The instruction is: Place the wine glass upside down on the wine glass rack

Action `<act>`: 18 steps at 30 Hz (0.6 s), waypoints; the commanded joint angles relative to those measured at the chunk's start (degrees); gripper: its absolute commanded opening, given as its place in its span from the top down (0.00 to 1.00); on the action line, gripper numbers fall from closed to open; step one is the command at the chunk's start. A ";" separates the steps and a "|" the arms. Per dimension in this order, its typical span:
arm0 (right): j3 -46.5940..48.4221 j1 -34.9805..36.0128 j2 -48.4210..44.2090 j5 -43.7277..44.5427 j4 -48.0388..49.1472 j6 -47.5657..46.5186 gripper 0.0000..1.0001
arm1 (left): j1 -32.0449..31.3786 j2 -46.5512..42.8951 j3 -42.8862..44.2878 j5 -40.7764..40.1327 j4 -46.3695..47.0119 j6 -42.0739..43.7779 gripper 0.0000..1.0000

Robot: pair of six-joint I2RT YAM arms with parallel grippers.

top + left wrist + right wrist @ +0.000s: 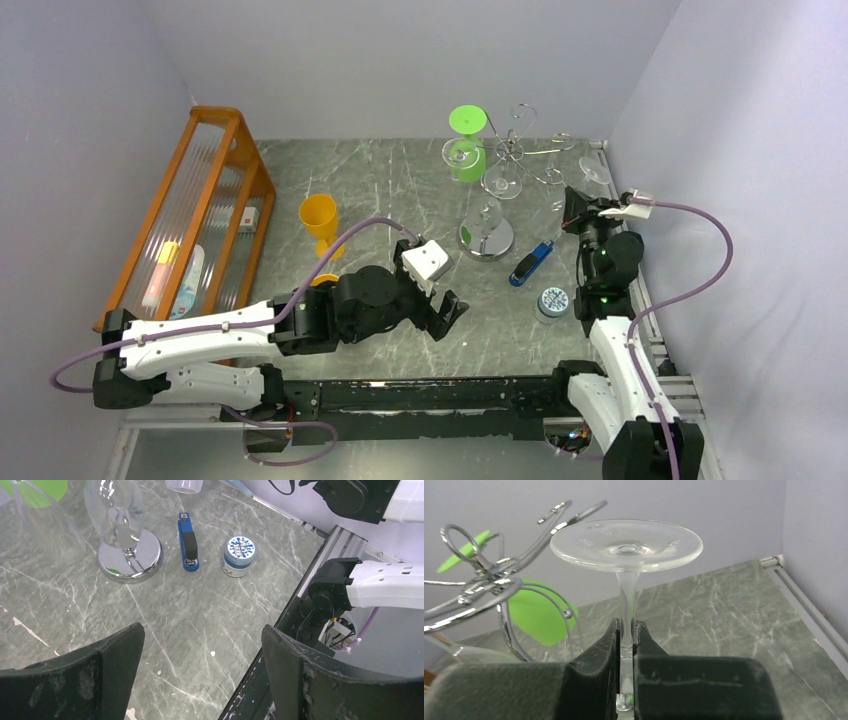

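A clear wine glass (pixel 626 545) is held upside down, its round foot on top and its bowl hidden below the fingers. My right gripper (pixel 626 625) is shut on its stem. In the top view this gripper (pixel 580 208) stands just right of the wine glass rack (pixel 512 150), with the glass foot (pixel 594 176) beside the curled chrome arms (pixel 484 575). A green glass (pixel 466 140) and clear glasses hang from the rack. My left gripper (pixel 446 314) hovers high over the table's front middle, open, with nothing between its fingers (pixel 120 645).
The rack's mirrored base (pixel 131 555) stands mid-table. A blue stapler (pixel 530 264) and a small round tin (pixel 552 300) lie right of it. An orange cup (pixel 318 218) and an orange slatted rack (pixel 200 210) are at the left. A metal rail (pixel 640 290) runs along the right edge.
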 commanded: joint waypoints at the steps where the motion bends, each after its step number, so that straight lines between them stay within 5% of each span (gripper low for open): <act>1: 2.52 -3.20 0.93 -11.10 9.27 3.66 1.00 | -0.01 0.17 2.30 -1.49 -3.30 0.04 0.09; 18: 6.62 -3.85 8.31 -27.34 11.08 -1.68 1.00 | -0.01 -0.11 1.58 -1.52 -2.04 1.97 0.08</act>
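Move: The empty near-right hook of the wine glass rack lies about 7 cm to the left of my right hand, level with it in reach and some 4 cm higher. The wine glass hanging on the next hook is about 14 cm to the left and 1 cm farther out, and the rack's centre ring about 14 cm left and 7 cm ahead. From my left hand that empty hook is roughly 23 cm ahead and 20 cm to the right. Keeping the upside-down wine glass pinched by its stem, foot on top, I lift my right hand about 2.5 cm, mostly at the start, and carry it about 5 cm to the left, in beside the empty near-right hook. Meanwhile I swing the wrist some 20 degrees counter-clockwise, so my fingers turn in towards the rack; my grip stays shut. ##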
